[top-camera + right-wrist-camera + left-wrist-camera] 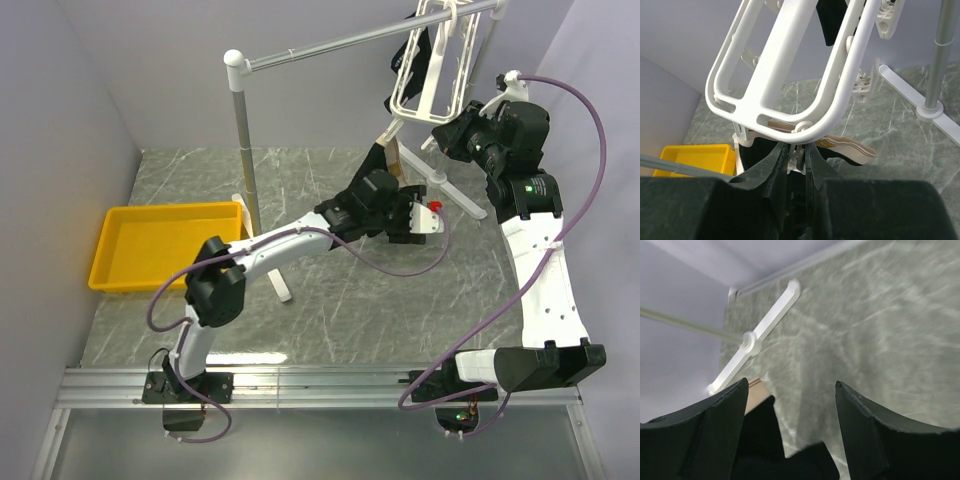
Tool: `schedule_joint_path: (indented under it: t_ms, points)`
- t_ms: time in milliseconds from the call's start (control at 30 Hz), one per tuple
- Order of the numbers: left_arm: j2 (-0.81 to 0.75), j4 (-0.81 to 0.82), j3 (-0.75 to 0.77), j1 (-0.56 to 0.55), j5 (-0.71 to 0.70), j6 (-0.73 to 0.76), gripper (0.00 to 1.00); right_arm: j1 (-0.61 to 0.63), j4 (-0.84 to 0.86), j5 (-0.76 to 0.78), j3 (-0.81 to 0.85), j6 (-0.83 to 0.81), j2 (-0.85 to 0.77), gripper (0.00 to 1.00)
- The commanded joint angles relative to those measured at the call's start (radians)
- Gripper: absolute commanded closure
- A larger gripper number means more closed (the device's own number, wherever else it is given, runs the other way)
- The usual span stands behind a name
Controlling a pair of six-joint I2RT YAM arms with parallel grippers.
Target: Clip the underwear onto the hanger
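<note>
The white hanger (432, 70) hangs tilted from the rail at the back right and fills the top of the right wrist view (790, 65). The underwear (390, 152) hangs below its near corner, tan waistband (847, 146) bent outwards, black cloth (756, 150) beneath. My right gripper (442, 135) (794, 147) is shut on a small white clip under the frame's corner. My left gripper (402, 187) (790, 382) is open just below the underwear. Black cloth (765, 440) and a bit of tan band (756, 390) lie between its fingers, not pinched.
A grey metal rail stand (243, 130) rises mid-table; its white foot (755, 337) (920, 95) lies on the marble floor under the hanger. A yellow tray (165, 245) sits at the left. A narrow black garment (410, 55) hangs on the hanger's far side.
</note>
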Motion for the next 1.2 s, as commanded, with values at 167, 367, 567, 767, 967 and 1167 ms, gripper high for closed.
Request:
schedule_joint_path:
  t_ms: [167,367,567,767,967,1167]
  points:
    - [0.165,0.011,0.200,-0.014,-0.298,0.166,0.22,0.018,-0.002,0.016,0.052,-0.007,-0.034,1.00]
    - [0.247,-0.022,0.301,-0.014,-0.326,0.288,0.16,0.040,-0.018,0.036,0.037,-0.030,-0.045,1.00]
    - [0.272,-0.014,0.326,-0.014,-0.363,0.362,0.08,0.049,-0.022,0.047,0.030,-0.039,-0.055,1.00]
    - [0.286,-0.042,0.339,-0.014,-0.344,0.397,0.06,0.053,-0.029,0.042,0.030,-0.038,-0.058,1.00]
    - [0.303,-0.086,0.362,-0.014,-0.337,0.408,0.04,0.060,-0.032,0.041,0.023,-0.044,-0.066,1.00]
    - [0.361,-0.146,0.440,-0.009,-0.358,0.427,0.02,0.064,-0.035,0.041,0.020,-0.047,-0.068,1.00]
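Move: About 7 cm ahead of the left hand, roughly level and hardly 1 cm to its left, hangs the free end of the underwear's waistband. The hanger clip in the right fingers is some 6 cm ahead and 17 cm above the left hand, straight ahead of it; the left clip, already holding the other corner, is about 9 cm ahead, 8 cm left and 16 cm up. From the right hand the free end lies about 19 cm straight below. Swinging forward about 9 cm and dipping some 4 cm, the left hand brings its open fingers around the free end of the waistband, nearly all in the first half, then almost halts. Its wrist turns some 30 degrees, so the right-pointing fingers aim more forward and down, while they spread to nearly full width. The right hand keeps its hold on the hanger clip, drawing it back about 1.5 cm and 1 cm left. ##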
